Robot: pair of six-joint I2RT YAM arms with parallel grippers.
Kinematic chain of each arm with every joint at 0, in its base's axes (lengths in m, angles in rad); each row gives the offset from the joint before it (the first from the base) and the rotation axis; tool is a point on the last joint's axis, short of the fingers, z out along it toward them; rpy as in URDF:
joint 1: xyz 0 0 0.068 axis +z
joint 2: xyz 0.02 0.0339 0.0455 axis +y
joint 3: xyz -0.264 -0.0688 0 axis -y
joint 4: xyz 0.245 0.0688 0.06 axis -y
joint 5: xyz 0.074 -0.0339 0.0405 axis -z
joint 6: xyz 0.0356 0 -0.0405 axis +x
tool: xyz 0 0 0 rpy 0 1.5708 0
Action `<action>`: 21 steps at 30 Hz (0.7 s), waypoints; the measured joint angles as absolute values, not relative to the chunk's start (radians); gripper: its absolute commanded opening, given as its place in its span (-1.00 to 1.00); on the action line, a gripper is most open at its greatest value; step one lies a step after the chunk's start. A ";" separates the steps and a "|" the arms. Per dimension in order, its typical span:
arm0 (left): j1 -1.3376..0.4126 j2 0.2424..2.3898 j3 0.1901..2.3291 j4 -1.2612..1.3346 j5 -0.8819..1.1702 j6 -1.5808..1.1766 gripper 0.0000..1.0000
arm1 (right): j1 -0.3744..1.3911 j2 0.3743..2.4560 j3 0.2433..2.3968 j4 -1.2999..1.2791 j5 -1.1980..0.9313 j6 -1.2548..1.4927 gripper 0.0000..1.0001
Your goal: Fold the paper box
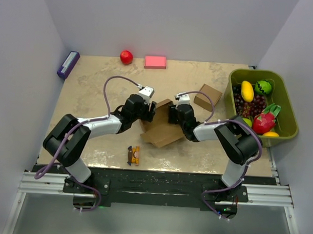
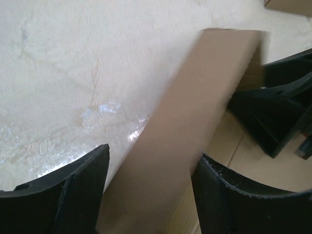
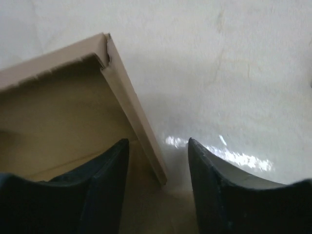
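Observation:
The paper box (image 1: pixel 163 133) lies partly folded in the middle of the table, brown cardboard with raised walls. My left gripper (image 1: pixel 148 112) is at its left back edge and my right gripper (image 1: pixel 172 115) at its back, the two close together. In the left wrist view the left gripper (image 2: pixel 155 151) is open, and a raised brown flap (image 2: pixel 195 112) runs up between its fingers (image 2: pixel 73 195). In the right wrist view the right gripper (image 3: pixel 158 146) is open and straddles the thin edge of a box wall (image 3: pixel 131 102), with a gap on each side.
A smaller squarish cardboard box (image 1: pixel 207 97) sits just behind the right gripper. A green basket (image 1: pixel 288 111) of toy fruit stands at the right edge. A red ball (image 1: pixel 126 56), a pink block (image 1: pixel 155 62) and a purple object (image 1: pixel 68 64) lie at the back. A small orange toy (image 1: pixel 135 155) is near the front.

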State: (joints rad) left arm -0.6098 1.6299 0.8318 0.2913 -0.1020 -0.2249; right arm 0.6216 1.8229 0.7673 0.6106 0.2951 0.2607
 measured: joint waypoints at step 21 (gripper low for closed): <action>-0.659 1.599 0.833 0.245 -0.038 -0.186 0.41 | 0.621 1.433 0.718 0.293 0.241 0.372 0.68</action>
State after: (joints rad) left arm -0.6590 1.5993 0.8330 0.2455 -0.0383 -0.1860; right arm 0.6209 1.4326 0.7177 0.2932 0.2409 0.3717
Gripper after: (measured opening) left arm 0.704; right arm 0.840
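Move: The paper box's standing folded wall has its middle about 2 cm ahead of my left hand, 2 cm to its right and 2 cm lower, between its fingers. The wall's right-hand end is about 3 cm ahead of my right hand and 1 cm to its left. The small carton sits some 13 cm right of my right hand and 6 cm ahead; the candy lies around 15 cm back from my left hand, 6 cm to its left. My right hand, already letting go of the wall's end, opens wide, backs off about 4 cm and then climbs clear by some 8 cm. Meanwhile I keep my left fingers straddling the wall at an unchanged gap, ease back and down a little, then draw back, right and up, dragging the box with them, about 3 cm in all. ##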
